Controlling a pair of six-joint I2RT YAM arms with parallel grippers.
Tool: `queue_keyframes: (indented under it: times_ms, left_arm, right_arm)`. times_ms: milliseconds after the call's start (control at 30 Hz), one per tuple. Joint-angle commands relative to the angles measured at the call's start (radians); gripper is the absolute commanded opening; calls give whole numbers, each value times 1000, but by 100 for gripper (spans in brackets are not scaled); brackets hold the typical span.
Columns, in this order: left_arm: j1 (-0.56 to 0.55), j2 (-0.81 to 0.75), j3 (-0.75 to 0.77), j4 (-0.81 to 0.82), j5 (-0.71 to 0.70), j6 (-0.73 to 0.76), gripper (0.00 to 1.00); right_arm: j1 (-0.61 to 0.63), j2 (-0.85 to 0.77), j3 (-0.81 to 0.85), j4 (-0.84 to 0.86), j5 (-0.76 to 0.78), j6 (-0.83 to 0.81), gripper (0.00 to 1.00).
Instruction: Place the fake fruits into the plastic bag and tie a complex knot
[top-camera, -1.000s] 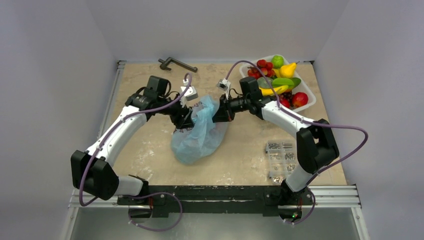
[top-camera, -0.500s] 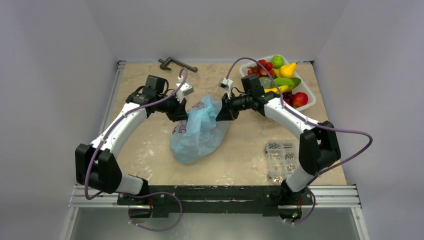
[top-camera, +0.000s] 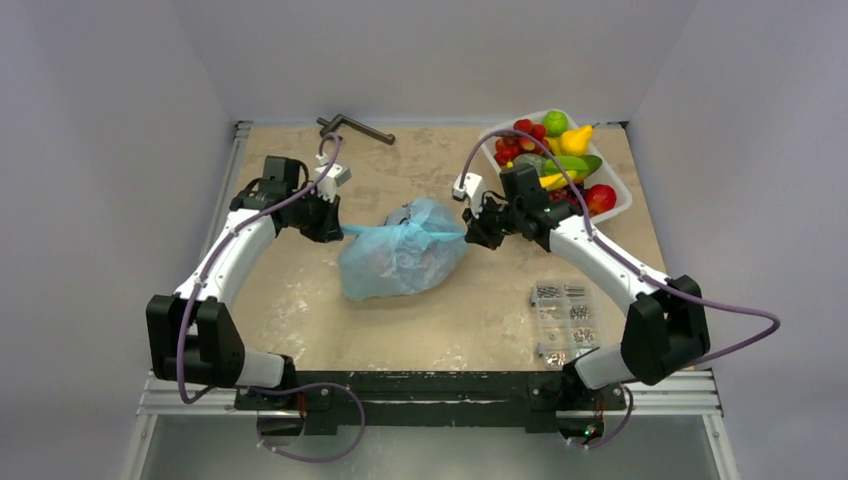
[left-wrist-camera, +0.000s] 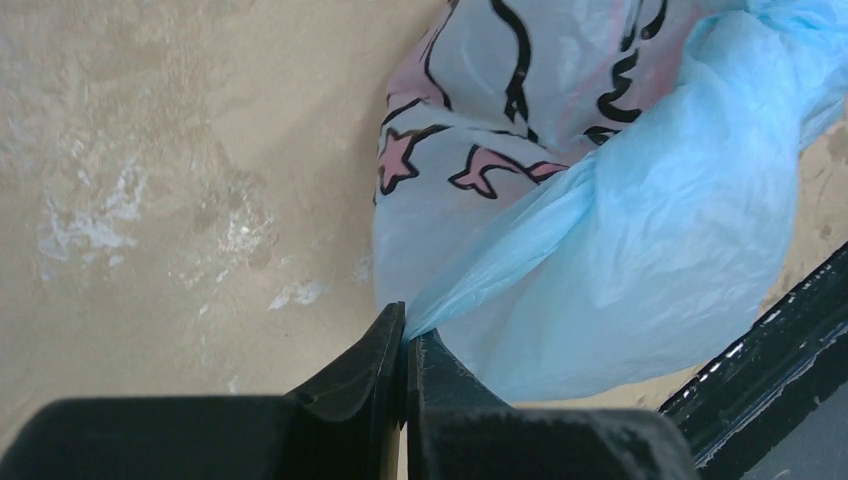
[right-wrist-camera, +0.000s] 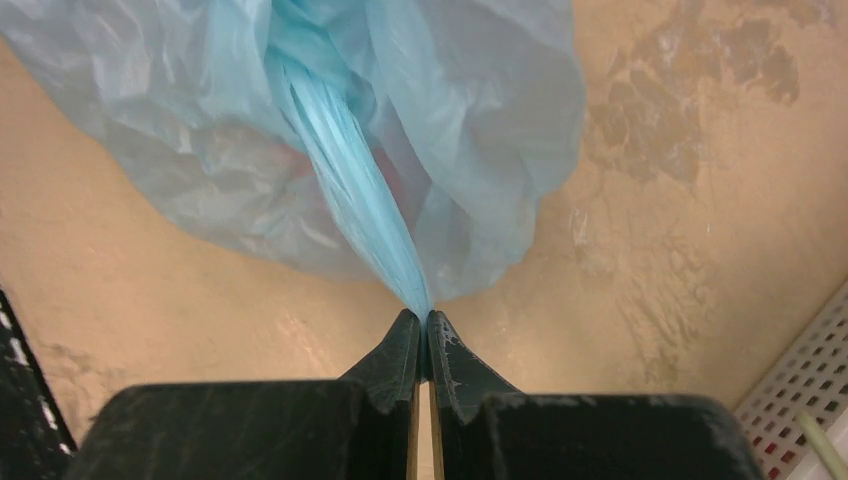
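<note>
The light-blue plastic bag (top-camera: 402, 258) lies bulging in the middle of the table, its two handles stretched out sideways. My left gripper (top-camera: 334, 229) is shut on the left handle, a twisted blue strip running from the bag (left-wrist-camera: 640, 220) into my closed jaws (left-wrist-camera: 406, 335). My right gripper (top-camera: 468, 234) is shut on the right handle, drawn taut from the bag (right-wrist-camera: 300, 150) to the jaw tips (right-wrist-camera: 424, 318). A reddish shape shows faintly through the plastic. More fake fruits (top-camera: 556, 160) fill the tray at the back right: red, green, yellow and orange pieces.
The white tray (top-camera: 618, 208) stands at the back right corner. A clear box of screws (top-camera: 561, 320) lies near the right arm's base. A dark metal handle (top-camera: 354, 127) lies at the back edge. Grey walls close in both sides.
Both arms have moved apart, left arm leftward and right arm rightward, pulling the bag's handles out sideways. The left gripper has shut on its handle. The bag has flattened and widened.
</note>
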Motion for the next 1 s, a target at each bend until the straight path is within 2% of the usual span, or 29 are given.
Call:
queue_keyframes:
  times_ms: [0, 67, 167, 267, 367, 400, 433, 500, 533, 600, 700, 800, 967]
  left_arm:
    - [81, 62, -53, 1, -251, -3, 0]
    - [92, 83, -51, -1, -223, -5, 0]
    - [85, 51, -48, 7, -89, -2, 0]
    - [64, -3, -43, 44, -70, -2, 0]
    - [59, -19, 8, 15, 15, 7, 0]
    - [53, -19, 28, -5, 55, 26, 0]
    - [42, -16, 45, -35, 88, 57, 2]
    - [24, -12, 71, -70, 145, 109, 31]
    - [21, -13, 74, -77, 160, 126, 44]
    - [21, -12, 87, -96, 175, 154, 57]
    - [21, -1, 115, -132, 176, 223, 60]
    - [19, 21, 147, -201, 190, 357, 61]
    - [5, 58, 165, -253, 132, 569, 64]
  right_arm:
    - [-31, -26, -118, -12, 257, -160, 0]
    - [-31, -23, -131, -8, 244, -176, 0]
    - [-30, -34, -100, -24, 218, -157, 0]
    - [-29, -28, -58, -38, 180, -160, 0]
    - [-29, -14, 8, -108, 73, -215, 0]
    - [-28, -7, 26, -130, 57, -227, 3]
    - [-26, 3, 45, -156, 33, -243, 19]
    - [-26, 24, 69, -173, 8, -264, 55]
    - [-25, 30, 73, -174, 2, -273, 64]
    - [-25, 46, 84, -179, -6, -295, 71]
    - [-21, 76, 105, -200, -11, -337, 73]
    - [-10, 105, 114, -209, 1, -369, 73]
    - [27, 131, 114, -153, 30, -365, 69]
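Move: Each gripper still pinches one stretched handle end of the plastic bag. The knot lies about 13 cm to the left hand's right, level with it and some 4 cm lower; from the right hand it lies about 12 cm left, 1 cm ahead and 4 cm lower. The fruit-filled bag body sags about 5 cm back of the knot and 5 cm below it. The fruit basket's middle is some 22 cm right of the right hand, 15 cm ahead and 12 cm below. Keep both handles pinched and draw the grippers down about 4 cm, easing them slightly outward to tighten the knot. Then raise both, opening the fingers wide on the way to let go of the handles; carry the left on up past its starting height, yawing clockwise, while the right dips another 4 cm or so with its left side rolling down and a slight counter-clockwise turn. ##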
